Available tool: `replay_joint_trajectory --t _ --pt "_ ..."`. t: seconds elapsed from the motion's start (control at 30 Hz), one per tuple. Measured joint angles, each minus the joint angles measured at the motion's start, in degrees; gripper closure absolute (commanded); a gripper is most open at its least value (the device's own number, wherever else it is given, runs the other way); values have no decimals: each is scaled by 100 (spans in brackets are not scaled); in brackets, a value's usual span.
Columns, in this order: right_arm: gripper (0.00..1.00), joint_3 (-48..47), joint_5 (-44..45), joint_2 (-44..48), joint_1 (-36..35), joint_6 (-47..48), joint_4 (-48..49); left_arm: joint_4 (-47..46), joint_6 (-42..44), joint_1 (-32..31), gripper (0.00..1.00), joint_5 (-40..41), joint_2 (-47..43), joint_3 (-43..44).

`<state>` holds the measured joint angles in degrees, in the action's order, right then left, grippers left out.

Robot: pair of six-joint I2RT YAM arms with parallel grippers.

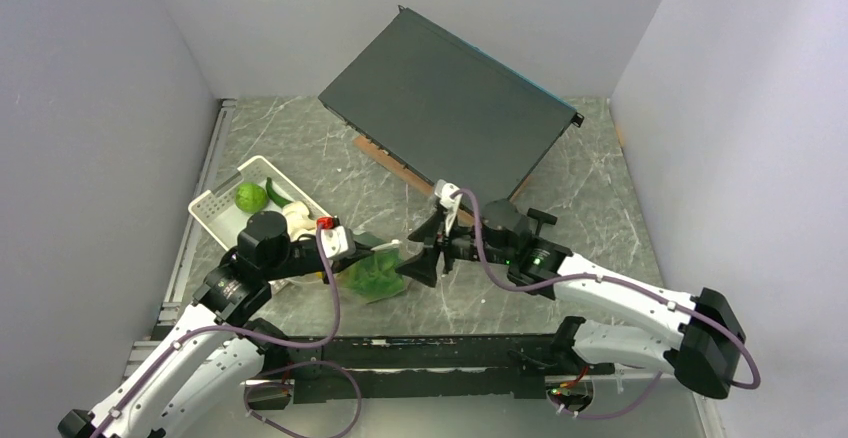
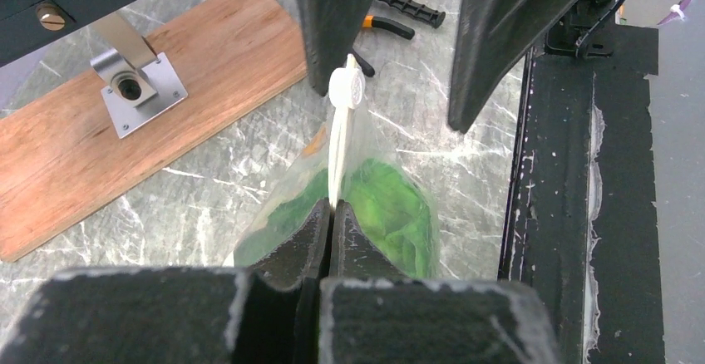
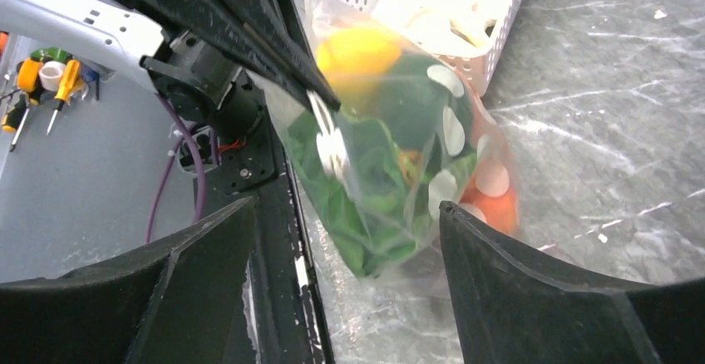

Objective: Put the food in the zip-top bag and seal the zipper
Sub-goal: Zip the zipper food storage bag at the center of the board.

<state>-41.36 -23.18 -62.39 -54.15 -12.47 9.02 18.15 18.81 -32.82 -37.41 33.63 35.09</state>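
Note:
The zip-top bag [image 3: 391,156], clear with white dots, hangs above the table and holds lettuce [image 3: 366,189], a lemon [image 3: 357,52] and an orange [image 3: 499,208]. My left gripper [image 2: 332,210] is shut on the bag's whitish zipper [image 2: 337,148], which runs upward to a white slider tab [image 2: 345,90]. In the top view the left gripper [image 1: 385,251] holds the bag [image 1: 375,276] from the left. My right gripper [image 3: 347,206] is open, its fingers either side of the bag without touching it, and it [image 1: 425,250] faces the bag from the right.
A white perforated basket [image 1: 215,208] at the left holds a green fruit [image 1: 250,196], a cucumber [image 1: 277,193] and mushrooms [image 1: 297,220]. A dark flat panel [image 1: 450,108] lies tilted at the back on a wooden board [image 2: 125,131]. Pliers [image 2: 399,15] lie beyond.

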Motion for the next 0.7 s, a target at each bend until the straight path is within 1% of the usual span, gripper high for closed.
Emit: replay_joint_trajectory --t 0.13,0.23,0.27,0.4,0.6,0.7 --pt "14 682 -92 525 136 -166 446 -35 0 0 100 28 0 -2" --pt "19 1036 -153 715 227 -304 809 -46 -2 0 100 46 -7 -7" --pt "20 1108 -188 717 258 -345 957 -74 -2 0 100 68 -9 -15" --pt "33 1257 -415 647 326 -407 1412 -116 -2 0 100 136 -42 -26" --pt "41 1338 -807 413 407 -402 1998 -120 -2 0 100 160 -55 -44" --pt "40 1353 -960 306 448 -407 2253 -122 -2 0 100 157 -52 -46"
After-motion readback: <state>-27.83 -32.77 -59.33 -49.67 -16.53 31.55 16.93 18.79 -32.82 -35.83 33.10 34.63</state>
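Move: Just beyond the right hand's open fingers, the white zip end lies about 3 cm to its left, 1 cm farther out and roughly level. The left fingertips pinching the zip are some 8 cm to the right hand's left and 1 cm farther out, at much the same height. The bagged lettuce hangs about 7 cm left, 4 cm back and 10 cm below. From the left hand, the zip end is some 5 cm right and 1 cm ahead, nearly level. Backing off from the zip end it has already let go of, the right hand slides about 2.5 cm to its right, sinking and drawing back about 1 cm, then eases 1 cm left again. Its fingertips tip up some 10 degrees and the wide-open fingers close part way on nothing. The left hand stays, keeping its pinch on the zip. ##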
